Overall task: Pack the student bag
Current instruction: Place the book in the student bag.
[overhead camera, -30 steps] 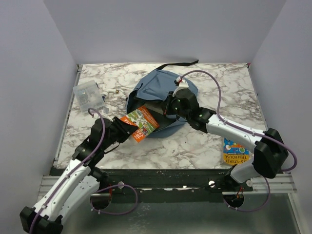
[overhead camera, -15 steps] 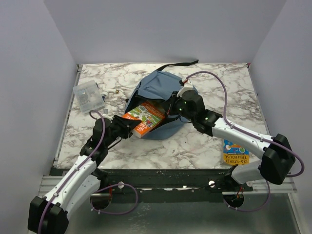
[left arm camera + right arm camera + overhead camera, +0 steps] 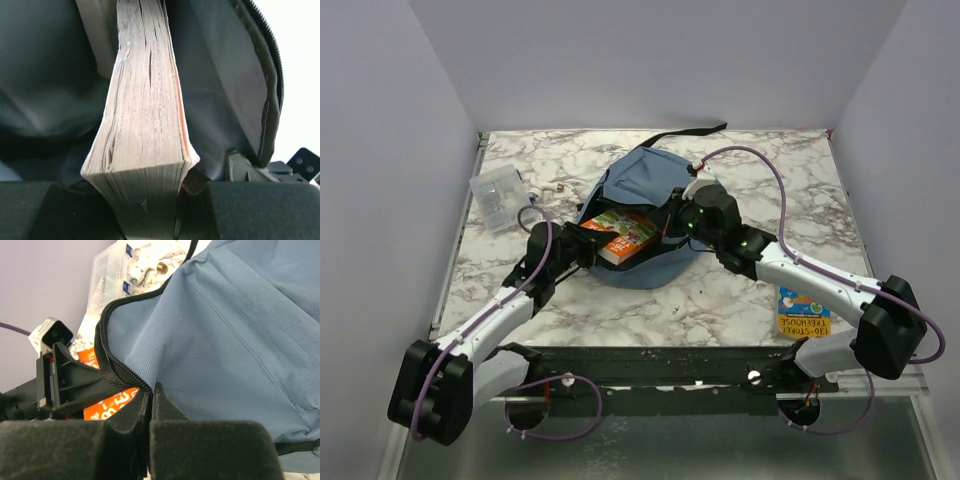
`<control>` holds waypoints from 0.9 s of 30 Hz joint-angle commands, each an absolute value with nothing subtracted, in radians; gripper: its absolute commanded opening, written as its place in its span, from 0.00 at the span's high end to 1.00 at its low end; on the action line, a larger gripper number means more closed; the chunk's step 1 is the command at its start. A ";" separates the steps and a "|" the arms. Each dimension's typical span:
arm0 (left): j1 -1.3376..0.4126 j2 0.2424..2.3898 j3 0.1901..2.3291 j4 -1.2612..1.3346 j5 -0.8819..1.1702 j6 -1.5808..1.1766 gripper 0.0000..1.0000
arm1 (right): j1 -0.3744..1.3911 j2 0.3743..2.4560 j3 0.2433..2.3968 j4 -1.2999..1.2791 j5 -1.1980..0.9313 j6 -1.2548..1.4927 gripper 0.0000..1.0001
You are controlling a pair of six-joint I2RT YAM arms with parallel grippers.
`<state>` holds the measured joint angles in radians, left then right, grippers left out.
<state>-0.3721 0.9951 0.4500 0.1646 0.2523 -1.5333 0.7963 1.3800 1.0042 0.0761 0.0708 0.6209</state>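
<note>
The student bag, dusty blue with a black zipper, lies in the middle of the table with its mouth facing the left arm. My left gripper is shut on a thick orange-covered book, whose far half sits inside the mouth. In the left wrist view the book's page edge runs up from my left gripper into the bag's dark lining. My right gripper is shut on the bag's zipper edge and holds the flap up over the book.
A clear plastic box and small metal bits lie at the back left. A blue and yellow book lies near the front right edge. The bag's black strap trails toward the back wall.
My left arm has pushed forward and carried the orange book from outside the bag into its mouth. My right gripper has kept its hold on the zipper edge, shifting slightly right.
</note>
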 commanded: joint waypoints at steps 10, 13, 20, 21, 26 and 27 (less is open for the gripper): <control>-0.481 1.388 0.571 0.714 -0.052 -1.533 1.00 | 0.798 1.335 1.015 0.136 0.013 0.644 0.99; -0.498 1.525 0.598 0.833 -0.083 -1.528 1.00 | 0.798 1.325 0.994 0.138 0.028 0.633 0.99; -0.497 1.685 0.584 0.816 -0.002 -1.690 0.49 | 0.796 1.295 0.997 0.080 0.071 0.598 0.99; -0.497 1.682 0.575 0.803 0.035 -1.702 0.33 | 0.796 1.289 0.985 0.087 0.072 0.602 0.99; -0.500 1.632 0.533 0.706 0.035 -1.658 0.22 | 0.796 1.276 0.966 0.103 0.049 0.609 0.99; -0.501 1.624 0.540 0.657 0.023 -1.650 0.22 | 0.796 1.278 0.966 0.107 0.052 0.605 0.99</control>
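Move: In the left hand is the orange book, its middle about 4 cm ahead, 5 cm right and 3 cm below the hand; the student bag's open mouth centres some 4 cm ahead, 8 cm right and 6 cm down. The book already packed lies roughly 9 cm ahead, 10 cm right and 11 cm lower. For the right hand, which pinches the bag's upper rim, the mouth is about 9 cm left, 1 cm ahead and 12 cm below. Pushing the already half-inserted orange book deeper under the raised flap, the left hand drives forward about 9 cm and slants right some 5 cm, sinking all the while and most steeply at the end, with a slight counter-clockwise turn. Once deep in the mouth, its fingers spread wide and let go of the book. The right hand keeps its pinch on the rim, holding the bag open. ##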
